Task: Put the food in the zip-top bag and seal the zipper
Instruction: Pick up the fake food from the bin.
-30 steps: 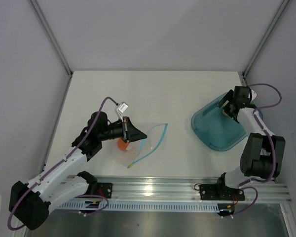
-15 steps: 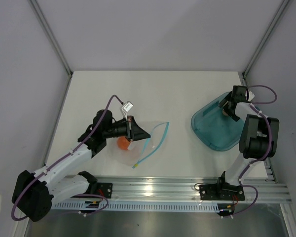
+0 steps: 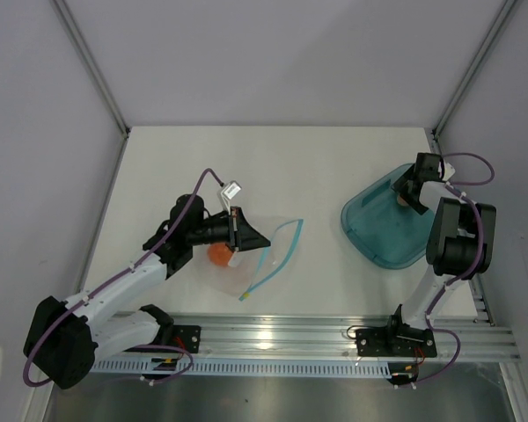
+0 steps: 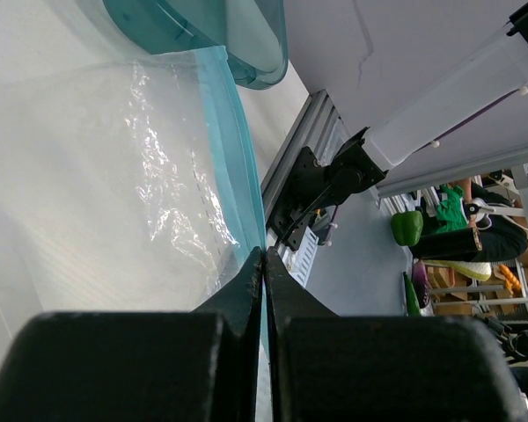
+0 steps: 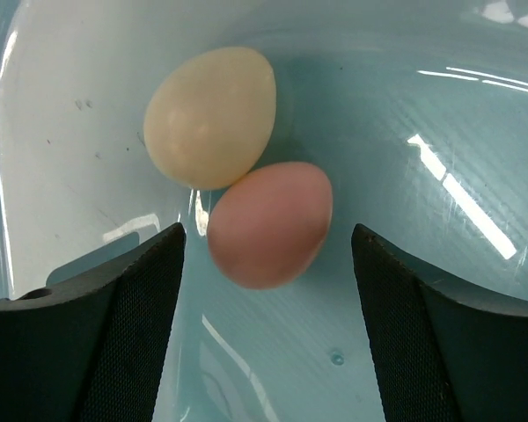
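Note:
The clear zip-top bag (image 3: 255, 255) lies at mid-table, its teal zipper (image 3: 280, 248) curving along the right edge to a yellowish end (image 3: 244, 297). An orange-red lump of food (image 3: 218, 254) shows through the film beside my left gripper (image 3: 249, 238). In the left wrist view that gripper (image 4: 263, 255) is shut on the bag's (image 4: 114, 167) edge at the zipper (image 4: 239, 158). My right gripper (image 5: 268, 255) hangs open over the teal plate (image 5: 440, 105). A pink egg-shaped piece (image 5: 269, 224) sits between its fingers, untouched, against a cream one (image 5: 209, 114).
The translucent teal plate (image 3: 383, 236) sits at the right, near the table's right edge, with my right gripper (image 3: 408, 190) over its far corner. The aluminium rail (image 3: 273, 330) runs along the near edge. White walls enclose the table.
My left gripper has shifted a little to the right, taking the bag and zipper with it. The right arm has leaned further out over the table, its gripper staying over the plate's far corner.

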Available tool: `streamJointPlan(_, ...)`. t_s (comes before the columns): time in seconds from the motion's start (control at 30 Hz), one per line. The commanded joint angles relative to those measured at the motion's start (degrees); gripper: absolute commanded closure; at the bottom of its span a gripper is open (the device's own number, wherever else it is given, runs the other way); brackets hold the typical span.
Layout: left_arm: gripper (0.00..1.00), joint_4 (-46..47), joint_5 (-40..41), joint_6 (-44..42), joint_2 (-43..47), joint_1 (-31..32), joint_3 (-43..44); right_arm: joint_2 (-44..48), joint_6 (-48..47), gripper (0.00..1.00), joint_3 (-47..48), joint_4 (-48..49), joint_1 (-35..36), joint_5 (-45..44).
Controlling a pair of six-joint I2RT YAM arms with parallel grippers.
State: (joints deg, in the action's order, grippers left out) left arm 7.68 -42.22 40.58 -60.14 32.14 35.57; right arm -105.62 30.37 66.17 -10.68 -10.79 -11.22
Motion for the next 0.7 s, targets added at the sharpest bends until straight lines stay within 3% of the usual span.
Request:
streamJointPlan(0.0, 0.99, 2.34, -0.41, 0.29, -0.15, 0.64, 2.31, -1.34, -0.22, 0.23, 2.38, 2.41, -0.73, -1.52)
streamJointPlan(0.27, 0.99, 2.16, -0.50, 0.12, -0.24, 0.82, 2.48, -3.10, -0.31, 0.28, 2.82, 2.59, -1.34, -1.26)
streamJointPlan(0.67, 1.00, 1.02, -0.15, -0.24, 0.29, 0.82, 2.57, -3.63, -0.40, 0.60, 2.30, 3.30, -1.34, -0.73)
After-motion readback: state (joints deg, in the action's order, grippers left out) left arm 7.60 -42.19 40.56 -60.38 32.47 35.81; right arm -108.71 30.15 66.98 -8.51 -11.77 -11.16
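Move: Just beneath the right hand's open fingers lies the pink egg in the bin, about 1 cm ahead, 1 cm to the right and 2 cm lower. The cream egg touches its far side, some 6 cm ahead of the hand and 1 cm right, at the same depth; the bin's middle is about 4 cm back and 3 cm left, 1 cm down. From the left hand, the pink egg is roughly 26 cm ahead, 41 cm right and 19 cm below. Settling the last 1.5 cm or so onto the pink egg, the right hand sinks and eases to the right and slightly forward, with its wrist attitude kept. The wide fingers straddle the egg and close from about three quarters to a little over half open, until both tips pinch its sides and stop on it, the gripper's effort rising. ##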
